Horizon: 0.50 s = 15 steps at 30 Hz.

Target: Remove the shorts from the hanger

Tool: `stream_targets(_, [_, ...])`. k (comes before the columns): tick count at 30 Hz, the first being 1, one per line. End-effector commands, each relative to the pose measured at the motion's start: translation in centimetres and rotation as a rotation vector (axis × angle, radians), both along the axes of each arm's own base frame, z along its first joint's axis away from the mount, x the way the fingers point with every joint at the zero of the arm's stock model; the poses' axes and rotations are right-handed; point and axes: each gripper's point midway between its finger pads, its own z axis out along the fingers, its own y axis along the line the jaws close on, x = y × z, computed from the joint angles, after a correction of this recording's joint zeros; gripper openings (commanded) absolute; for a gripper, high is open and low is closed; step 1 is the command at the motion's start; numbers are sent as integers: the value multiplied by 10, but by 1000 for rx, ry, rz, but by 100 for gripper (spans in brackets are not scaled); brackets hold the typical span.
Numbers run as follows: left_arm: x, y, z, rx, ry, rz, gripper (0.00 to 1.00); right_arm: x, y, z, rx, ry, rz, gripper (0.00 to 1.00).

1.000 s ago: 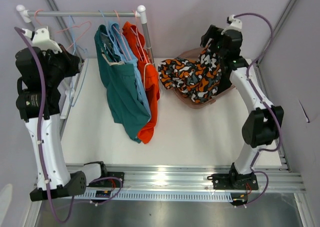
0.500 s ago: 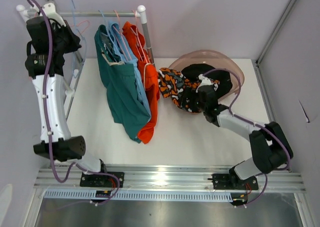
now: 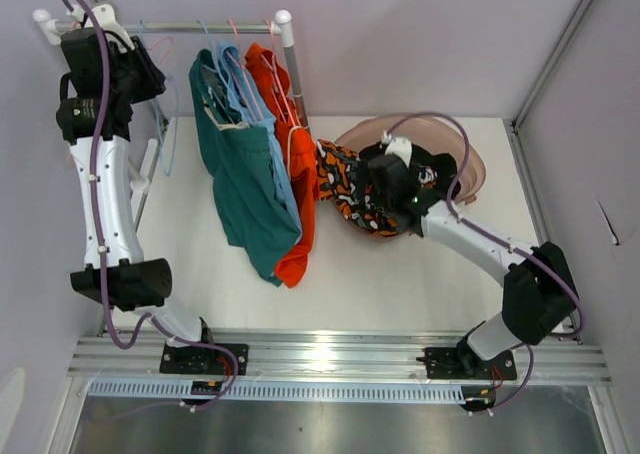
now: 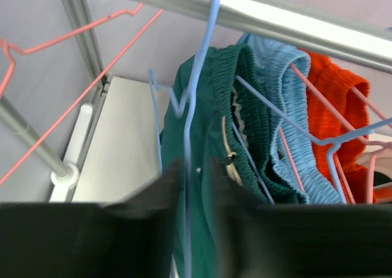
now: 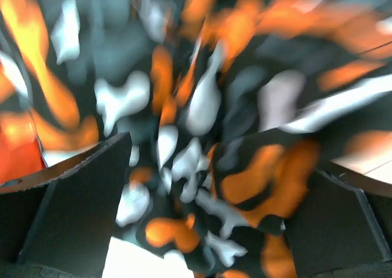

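Observation:
Teal shorts point(image 3: 240, 184), light blue shorts point(image 3: 262, 114) and orange shorts point(image 3: 303, 174) hang on hangers from the rail point(image 3: 190, 26). The black, orange and white patterned shorts point(image 3: 345, 179) lie half over the rim of the pink basket point(image 3: 468, 154). My left gripper point(image 3: 150, 74) is up at the rail. In the left wrist view its jaws point(image 4: 195, 168) stand slightly apart around the wire of an empty blue hanger point(image 4: 199, 76), beside the teal shorts point(image 4: 214, 106). My right gripper point(image 3: 375, 189) hovers open over the patterned shorts point(image 5: 208, 106), which fill the gap between its fingers point(image 5: 79, 198).
Empty pink hangers point(image 4: 73, 39) hang at the rail's left end, by the upright post point(image 4: 30, 137). The rail's right post point(image 3: 290, 64) stands just behind the orange shorts. A white mat point(image 3: 200, 274) covers the table in front of the hanging shorts.
My left arm moved toward the rail with the blue hanger and its jaws have loosened. My right arm swung from behind the basket to above the patterned shorts, which have shifted.

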Motion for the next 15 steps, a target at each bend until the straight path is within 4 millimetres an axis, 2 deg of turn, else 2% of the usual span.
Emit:
stream_targets(1, [-17,8,17,13,-47,49,47,32,-46,72,-197,-92,-181,99])
stream_targets(3, [-21,9,19,8,-51,52,65,50,-69,84,-281,-93,-267,100])
stream_targets(4, [-22,9,19,9,-51,53,68,53,-80,89,-322,-75,-283,99])
stream_targets(5, [-24,9,19,8,-51,57,69,63,-84,110,-300,-102,-309,99])
stream_targets(6, [-28,9,22,8,-57,58,70,69,-93,108,-315,-82,-336,99])
stream_targets(7, [-30,8,23,7,-62,60,71,69,-114,109,-342,-47,-384,99])
stream_targets(8, [-34,8,24,6,-65,65,71,73,-121,122,-329,-62,-417,99])
stream_targets(9, [-44,6,33,7,-88,64,71,72,-129,121,-345,-47,-439,100])
stream_targets(10, [-48,5,32,5,-91,64,71,68,-139,121,-363,-26,-463,99])
stream_targets(12, [-59,-1,35,-4,-108,46,71,59,-144,123,-353,-22,-469,99])
stream_targets(14, [-80,-11,48,-12,-159,13,71,50,-140,119,-318,7,-436,99])
stream_targets(15, [-91,-16,47,-17,-172,-2,71,41,-131,115,-244,33,-386,99])
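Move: The left hand's fingers are already parting around the empty blue hanger, with the rod about 6 cm ahead and 6 cm above them. The pink hanger is some 10 cm left and 2 cm farther out, the teal shorts about 10 cm right, 2 cm back and 18 cm lower. Below the open right hand by 8 cm lie the camouflage shorts, 2 cm back and 2 cm left; the basket's middle is 4 cm ahead, 4 cm right. Letting the blue hanger go on the rod, the left hand spreads its fingers wide, dips about 1 cm, then draws straight back some 5 cm. Meanwhile the wide-open right hand comes up about 12 cm off the camouflage shorts, going forward first and then sweeping some 14 cm right over the basket, turning roughly 25 degrees clockwise and easing slightly back and down last. ##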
